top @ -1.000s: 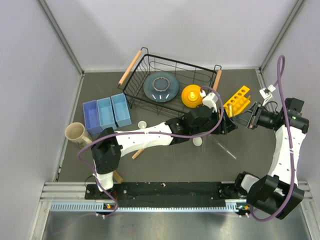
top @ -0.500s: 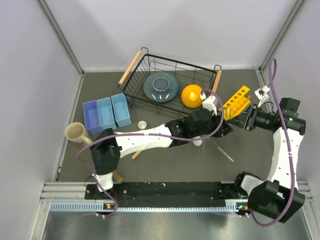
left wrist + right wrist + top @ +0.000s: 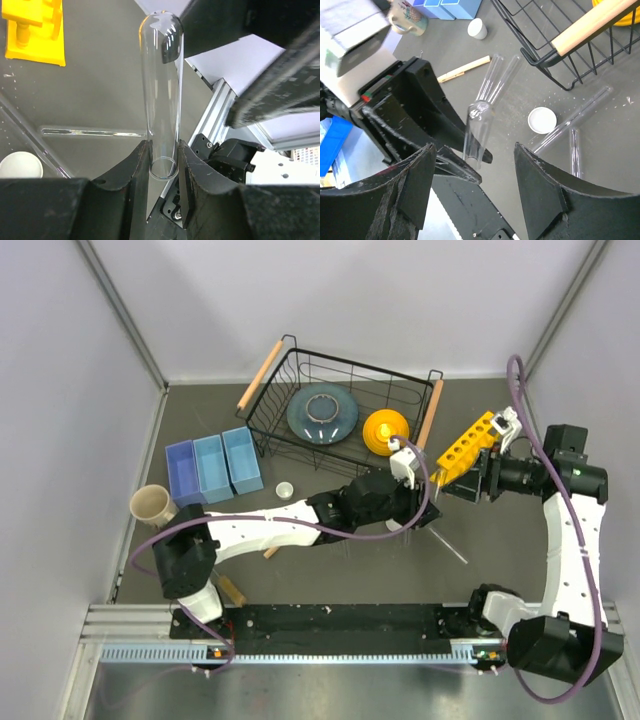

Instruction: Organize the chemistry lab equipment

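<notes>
My left gripper (image 3: pixel 164 150) is shut on a thin clear tube (image 3: pixel 160 75), which points out ahead of the fingers. In the top view this gripper (image 3: pixel 418 506) is at mid-table, just left of my right gripper (image 3: pixel 468 480). My right gripper (image 3: pixel 472 152) is open and empty, facing the held tube (image 3: pixel 476 131). The yellow rack (image 3: pixel 466 445) lies beside it, by the basket's right end. More tubes (image 3: pixel 495 77) and a white round piece (image 3: pixel 542 120) lie on the table. A second white piece (image 3: pixel 285 489) and the wooden stick (image 3: pixel 462 69) lie further left.
A black wire basket (image 3: pixel 300 370) with wooden handles holds a grey-blue plate (image 3: pixel 322 413) and an orange bowl (image 3: pixel 383 430). Three blue bins (image 3: pixel 213 468) and a beige cup (image 3: pixel 150 505) stand at the left. A loose tube (image 3: pixel 447 544) lies right of centre.
My left gripper has drawn back to the left with the tube in it. My right gripper has moved left, closer to the yellow rack and the left gripper.
</notes>
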Controlling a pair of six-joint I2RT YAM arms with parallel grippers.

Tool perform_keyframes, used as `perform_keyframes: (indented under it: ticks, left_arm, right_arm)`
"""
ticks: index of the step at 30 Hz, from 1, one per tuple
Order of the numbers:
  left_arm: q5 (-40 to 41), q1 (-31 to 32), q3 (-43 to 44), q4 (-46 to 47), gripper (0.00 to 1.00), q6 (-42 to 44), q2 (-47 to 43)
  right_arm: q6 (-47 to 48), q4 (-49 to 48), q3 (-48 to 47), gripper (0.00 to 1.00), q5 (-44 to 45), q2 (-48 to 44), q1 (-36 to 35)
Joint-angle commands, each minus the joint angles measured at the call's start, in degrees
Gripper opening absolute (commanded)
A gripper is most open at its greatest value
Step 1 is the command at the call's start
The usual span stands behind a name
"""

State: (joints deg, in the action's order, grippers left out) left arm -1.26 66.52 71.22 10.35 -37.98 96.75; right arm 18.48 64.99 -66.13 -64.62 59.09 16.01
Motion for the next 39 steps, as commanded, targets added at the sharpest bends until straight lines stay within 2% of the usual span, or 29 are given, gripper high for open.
perform_keyframes:
  ticks: [1,13,18,21,25,29,30,33,34,36,37,39]
  left_arm:
    - [-3.8,0.2,-1.7,6.3,0.18,5.1,-4.3]
    - [-7.3,1.0,0.8,2.4,0.18,10.0,-3.1]
    - [-5.8,1.1,0.9,0.5,0.18,11.6,-3.3]
    - [-4.6,1.2,0.5,0.4,0.17,11.9,-3.8]
    - [-3.5,1.2,0.6,0.0,0.18,12.3,-3.8]
    - [-1.6,1.2,-0.1,0.2,0.21,12.2,-4.7]
    - [-1.3,1.2,-0.4,0.4,0.31,12.1,-5.2]
    - [0.1,1.2,-2.0,1.2,0.48,11.6,-7.0]
    - [0.7,1.2,-2.5,1.6,0.59,11.3,-8.3]
    - [3.2,1.1,-5.0,3.9,0.69,11.1,-10.2]
    - [3.8,1.1,-5.7,3.9,0.78,11.0,-12.4]
    - [4.6,0.8,-7.2,2.3,0.84,11.7,-15.0]
  right_arm:
    - [3.0,2.1,-3.1,0.64,2.5,1.6,-1.7]
    - [2.7,4.4,-6.4,0.61,3.7,3.4,-7.7]
    - [2.4,6.0,-7.6,0.52,3.0,4.9,-7.7]
    - [2.4,6.8,-7.9,0.43,2.8,5.5,-7.7]
    - [2.4,7.7,-8.1,0.24,1.5,5.9,-7.7]
    - [2.1,7.9,-8.8,0.15,0.8,5.9,-7.7]
    - [2.1,7.8,-9.3,0.14,0.8,5.9,-7.7]
    - [2.3,7.4,-10.4,0.13,1.9,6.0,-7.6]
    - [2.3,6.7,-10.8,0.13,3.1,6.1,-7.5]
    - [1.8,5.2,-11.5,0.13,4.8,6.2,-7.1]
    - [1.6,2.6,-11.5,0.13,7.5,6.0,-6.4]
    - [0.2,-0.8,-11.0,0.13,10.6,5.3,-5.3]
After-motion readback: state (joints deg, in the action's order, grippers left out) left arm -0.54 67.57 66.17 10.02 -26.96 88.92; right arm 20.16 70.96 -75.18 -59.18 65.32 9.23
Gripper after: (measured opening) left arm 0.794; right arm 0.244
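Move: Your left gripper already holds a test tube low down; the open right fingers wait some 6 cm above that hand, 4 cm to its right and 2 cm back. From the right hand, the tube's middle lies about 2 cm ahead, 2 cm left and 2 cm lower. About 20 cm below the left hand, the white lid sits 4 cm ahead and 4 cm left, a lying tube level ahead and 6 cm right. The yellow rack is 20 cm ahead, 11 cm right, some 16 cm lower. Draw the left gripper back about 2 cm, tipping it up some 10 degrees, to bring the tube's upper part between the right fingers, while the right hand shifts 1.5 cm left to meet it. Keep the left nearly still as the right fingers close and pinch the tube; then open the left fingers and withdraw up and to the left as the right begins to lift forward. ##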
